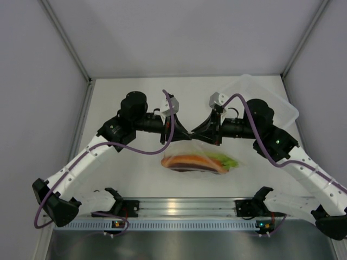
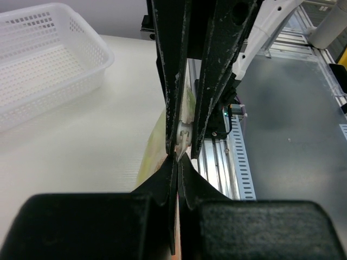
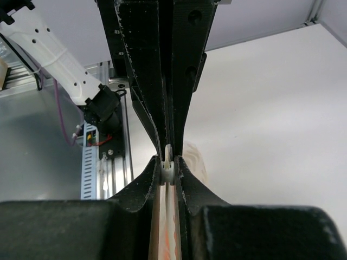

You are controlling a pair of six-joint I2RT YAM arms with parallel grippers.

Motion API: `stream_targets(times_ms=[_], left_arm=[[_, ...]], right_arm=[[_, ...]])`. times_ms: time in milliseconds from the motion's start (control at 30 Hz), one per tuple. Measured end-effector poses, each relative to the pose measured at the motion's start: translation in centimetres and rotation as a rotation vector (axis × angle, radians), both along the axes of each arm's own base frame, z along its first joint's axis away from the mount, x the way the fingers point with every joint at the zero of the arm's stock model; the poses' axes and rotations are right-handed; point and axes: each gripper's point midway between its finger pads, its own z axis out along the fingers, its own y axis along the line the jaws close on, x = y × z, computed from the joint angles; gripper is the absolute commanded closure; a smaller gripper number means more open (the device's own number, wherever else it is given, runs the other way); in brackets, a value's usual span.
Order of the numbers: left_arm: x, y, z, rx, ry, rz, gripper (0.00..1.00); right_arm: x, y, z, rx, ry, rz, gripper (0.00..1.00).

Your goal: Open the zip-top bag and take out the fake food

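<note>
The zip-top bag hangs low over the table between my two arms, its top edge pulled up to a peak. Inside lies the fake food: an orange and dark-red wedge and a green leafy stalk. My left gripper is shut on the thin top edge from the left. My right gripper is shut on the white zip strip from the right. The two grippers meet tip to tip. Below the jaws, the bag shows yellowish in the left wrist view and pale in the right wrist view.
A white plastic basket stands at the back right, close behind the right arm. The aluminium rail with both arm bases runs along the near edge. Grey walls close the table on three sides.
</note>
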Motion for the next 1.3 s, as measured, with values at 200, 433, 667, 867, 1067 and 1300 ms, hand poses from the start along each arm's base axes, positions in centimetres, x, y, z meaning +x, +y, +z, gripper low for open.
stream_targets(times_ms=[200,433,667,867,1067,1300], left_arm=[[1.6,-0.1,-0.4,0.021,-0.009,0.102,1.0],[3.7,0.1,-0.8,0.049,0.009,0.238,1.0],[7.3,1.8,-0.5,0.06,0.012,0.508,1.0],[11.8,5.1,-0.7,0.051,0.074,0.839,1.0],[15.3,9.8,-3.8,0.031,0.213,1.088,1.0],[15.9,11.5,-4.9,-0.011,0.302,1.166,1.0]], right_arm=[[0.8,-0.4,-0.6,-0.016,-0.031,-0.045,1.0],[1.4,-1.4,-2.4,-0.046,-0.042,-0.119,1.0],[1.9,-3.2,-4.3,-0.082,-0.038,-0.219,1.0],[1.4,-5.0,-5.3,-0.085,-0.02,-0.288,1.0],[0.8,-5.9,-6.4,-0.097,0.017,-0.313,1.0],[0.6,-6.4,-8.3,-0.129,0.054,-0.333,1.0]])
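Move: The bag's zip slider is already between the right fingertips, level with the left fingertips and only about 2 cm to their right; those keep the bag's corner. The fake sandwich hangs in the bag about 17 cm below both hands and 2 cm back; its lettuce end is some 14 cm to the right hand's right, 1 cm back and 16 cm down. The white basket stands roughly 40 cm ahead, 31 cm right and 33 cm below the right hand. The zip strip is drawn out between the hands: the left keeps its pinch on the corner and swings forward and left, away from the right hand, about 20 cm in all, sinking a little late on and turning some 65 degrees counter-clockwise. The right, still pinching the slider, goes down and to the right towards the lettuce side, turning slightly clockwise. ##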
